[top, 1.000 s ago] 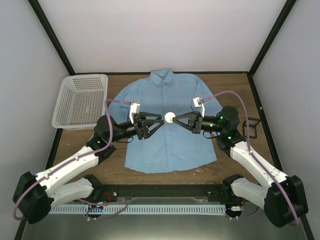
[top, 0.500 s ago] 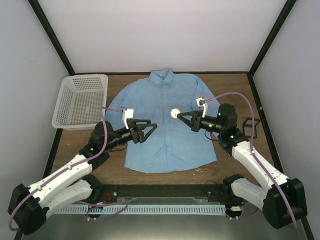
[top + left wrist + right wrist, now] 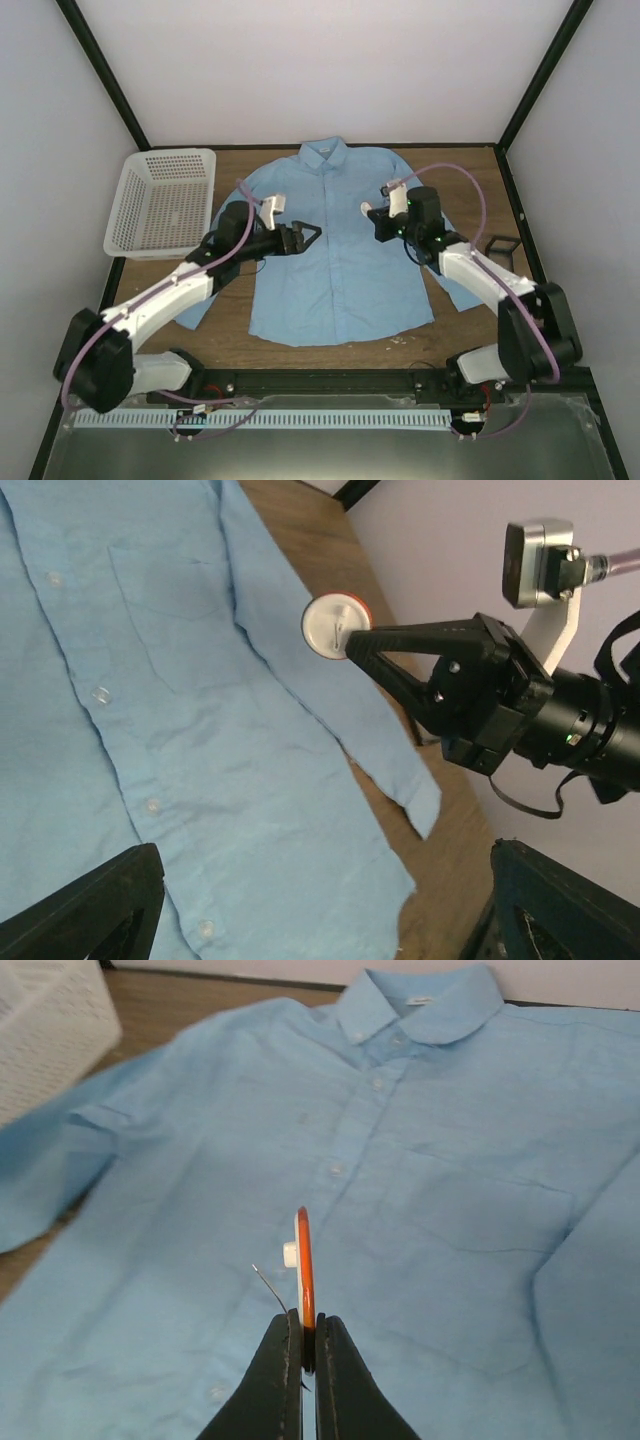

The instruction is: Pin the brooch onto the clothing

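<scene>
The clothing is a light blue shirt lying flat, collar at the far side. My right gripper is shut on the lower edge of the brooch, an orange-rimmed disc held edge-on above the shirt's button line, with its thin pin wire sticking out to the left. From above, the brooch hangs over the shirt's chest. The left wrist view shows its white back at the right gripper's tips. My left gripper is open and empty over the shirt's left side, apart from the brooch.
A white mesh basket stands on the table at the far left, its corner also in the right wrist view. A small black square frame lies right of the shirt's sleeve. Bare wooden table surrounds the shirt.
My left gripper has opened wider and drawn back left from the brooch. My right gripper has carried the brooch farther up the shirt and slightly right.
</scene>
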Tool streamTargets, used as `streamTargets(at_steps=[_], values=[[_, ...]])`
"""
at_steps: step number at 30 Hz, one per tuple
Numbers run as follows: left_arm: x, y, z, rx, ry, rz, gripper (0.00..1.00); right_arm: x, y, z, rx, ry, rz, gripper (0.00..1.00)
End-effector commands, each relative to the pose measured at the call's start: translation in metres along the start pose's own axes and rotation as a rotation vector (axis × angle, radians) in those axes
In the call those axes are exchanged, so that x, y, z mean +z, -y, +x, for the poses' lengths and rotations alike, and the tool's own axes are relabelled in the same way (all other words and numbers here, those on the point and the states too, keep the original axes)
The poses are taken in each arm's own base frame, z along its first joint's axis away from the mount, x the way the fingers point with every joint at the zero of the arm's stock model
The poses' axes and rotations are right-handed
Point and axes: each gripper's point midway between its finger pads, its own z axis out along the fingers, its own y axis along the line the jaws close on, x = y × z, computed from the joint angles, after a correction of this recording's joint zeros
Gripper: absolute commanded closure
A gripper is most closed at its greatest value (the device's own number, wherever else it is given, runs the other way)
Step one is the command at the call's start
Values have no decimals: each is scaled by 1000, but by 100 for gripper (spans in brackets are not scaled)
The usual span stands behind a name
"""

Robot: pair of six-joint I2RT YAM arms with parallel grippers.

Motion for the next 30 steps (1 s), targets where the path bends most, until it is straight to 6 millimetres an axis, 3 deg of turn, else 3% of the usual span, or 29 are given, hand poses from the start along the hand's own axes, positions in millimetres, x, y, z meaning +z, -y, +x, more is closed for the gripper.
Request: streamTargets(at_steps=[1,6,9,13,17,23,27,30], values=[[23,-15,-11,49,-66,-75,10,29,30,-26,-159,7,127,99],[61,-47,-32,65,-106,-172,15,62,58,-35,-286,17,208,99],[92,-69,-37,106,-143,-210,18,84,71,-38,-374,18,155,99],[132,-85,-52,208,-167,-217,28,113,101,-44,-421,-16,140,99],[166,-103,-68,336,-206,-256,38,131,117,-60,-436,-16,68,99],[212,-127,-98,424,-187,-344,45,162,134,-48,-458,-88,59,99],[244,-144,-108,379,-193,-403,44,169,147,-39,-431,-99,109,99],[263,-146,-114,369,-151,-420,42,172,152,-38,-430,-99,133,99]])
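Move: The shirt's bare upper-chest patch, on its right half above the pocket, lies about 23 cm ahead of the right hand, which already pinches the brooch, some 3 cm to its right and roughly 15 cm below. From that patch, the collar is about 6 cm farther out and 13 cm to the left, and the pocket about 12 cm nearer and 4 cm to the left. From the empty left hand the patch is some 30 cm ahead, 18 cm to the right and 18 cm below. The brooch, kept in the right hand's shut fingers, is carried about 21 cm forward and some 8 cm down towards the upper-chest patch, the last bit straight down as the fingers tip steeper. Beside it the left hand sweeps forward, down and to the right towards the same patch, its fingers tipping down and closing from wide to about half open on nothing. ##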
